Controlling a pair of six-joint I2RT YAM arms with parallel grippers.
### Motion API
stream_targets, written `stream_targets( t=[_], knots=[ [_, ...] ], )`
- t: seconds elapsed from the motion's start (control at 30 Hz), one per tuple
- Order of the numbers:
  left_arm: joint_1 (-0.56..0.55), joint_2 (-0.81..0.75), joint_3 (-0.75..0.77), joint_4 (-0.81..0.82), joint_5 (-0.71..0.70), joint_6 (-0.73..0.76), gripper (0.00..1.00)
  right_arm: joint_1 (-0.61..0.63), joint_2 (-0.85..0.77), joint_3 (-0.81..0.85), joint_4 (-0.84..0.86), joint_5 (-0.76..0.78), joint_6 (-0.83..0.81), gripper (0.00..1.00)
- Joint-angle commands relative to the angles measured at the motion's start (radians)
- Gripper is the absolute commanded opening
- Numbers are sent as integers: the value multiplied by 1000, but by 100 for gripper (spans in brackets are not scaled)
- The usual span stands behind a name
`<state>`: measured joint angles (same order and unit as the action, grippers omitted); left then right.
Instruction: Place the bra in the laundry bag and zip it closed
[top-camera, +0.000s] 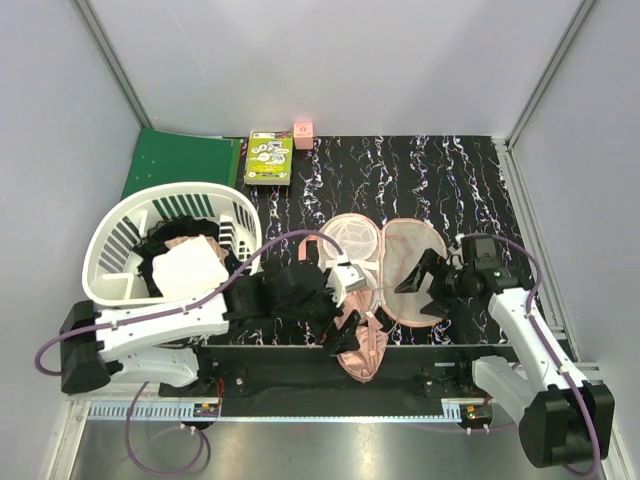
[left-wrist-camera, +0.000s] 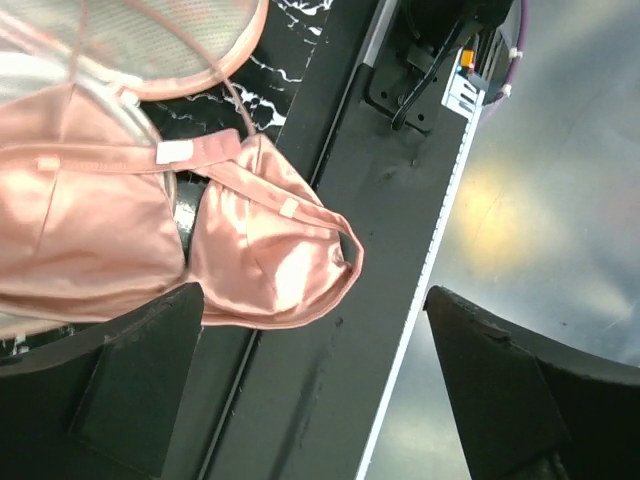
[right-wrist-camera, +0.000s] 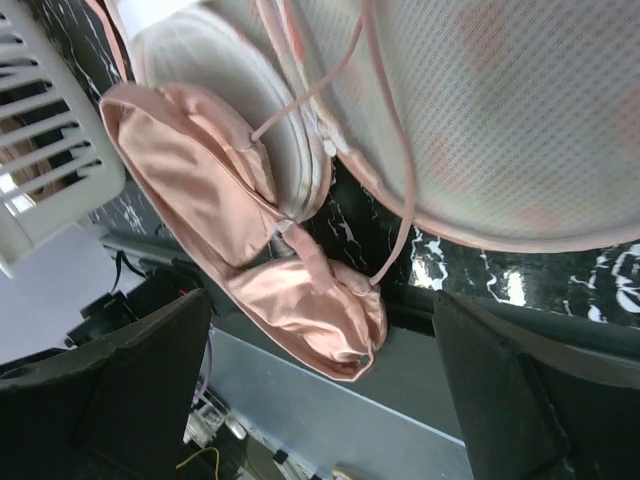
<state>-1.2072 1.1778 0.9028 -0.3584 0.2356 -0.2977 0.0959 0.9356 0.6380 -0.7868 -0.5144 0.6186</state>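
The salmon-pink satin bra (top-camera: 362, 355) lies at the table's near edge. One cup (left-wrist-camera: 270, 255) hangs over the black front rail, and the other rests against the laundry bag (top-camera: 385, 250). The bag lies unzipped and spread in two lobes, white mesh (right-wrist-camera: 500, 110) facing up. My left gripper (top-camera: 362, 326) is open just above the overhanging cup (right-wrist-camera: 310, 300), and nothing sits between its fingers (left-wrist-camera: 130, 390). My right gripper (top-camera: 426, 286) hovers open over the bag's right lobe, empty. A thin pink strap (right-wrist-camera: 405, 190) trails across the mesh.
A white slatted basket (top-camera: 110, 235) holding white and black clothes stands at the left. At the back left are a green folder (top-camera: 180, 160), a green box (top-camera: 270, 158) and a small pink cube (top-camera: 303, 133). The black rail (left-wrist-camera: 330, 330) runs along the front edge.
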Motion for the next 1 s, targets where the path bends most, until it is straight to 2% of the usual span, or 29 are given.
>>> stream_targets(
  t=[0.0,0.03,0.13,0.17,0.23,0.3,0.4,0.63,0.83,0.97],
  knots=[
    [37,-118,5,23,-73,-101,99,88,-44,-40,73,-47,58,100],
    [53,-119,4,15,-79,-118,99,146,-40,-53,92,-39,73,100],
    [133,-80,15,-42,-132,-202,86,238,-1,-43,139,16,110,98],
    [165,-64,15,-60,-151,-224,76,254,14,-38,167,23,113,97],
    [198,-14,5,-76,-183,-279,68,277,55,-20,201,48,113,92],
    [238,16,-13,-86,-196,-326,61,304,110,-3,239,79,110,81],
    [274,62,-36,-67,-232,-356,61,350,181,31,297,112,104,78],
    [334,149,-59,44,-170,-371,61,449,336,54,461,154,136,69],
    [351,218,-73,105,-127,-382,54,461,414,32,595,154,153,60],
    [354,255,-70,124,-121,-379,43,478,451,38,633,165,153,58]
  ],
)
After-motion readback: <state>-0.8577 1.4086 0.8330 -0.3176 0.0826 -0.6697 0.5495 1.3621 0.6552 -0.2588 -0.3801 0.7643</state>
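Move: The bra's far cup lies roughly 11 cm straight ahead of the left hand and 12 cm below it, on the near part of the bag's left half, whose middle is 5 cm farther out than the cup. The near cup is about 5 cm back and 5 cm to the right. From the right hand, the far cup is some 15 cm left, 1 cm ahead and 7 cm down; the bag's right half lies about 6 cm ahead, 1 cm right. Bring the left gripper about 12 cm forward and a little left over the far cup's left edge, lifting slightly first, then sinking, turning some 40 degrees counter-clockwise and half closing. Meanwhile sweep the right gripper about 11 cm left, dipping back before easing forward and down, to the cup's right edge by the strap, partly closing. ##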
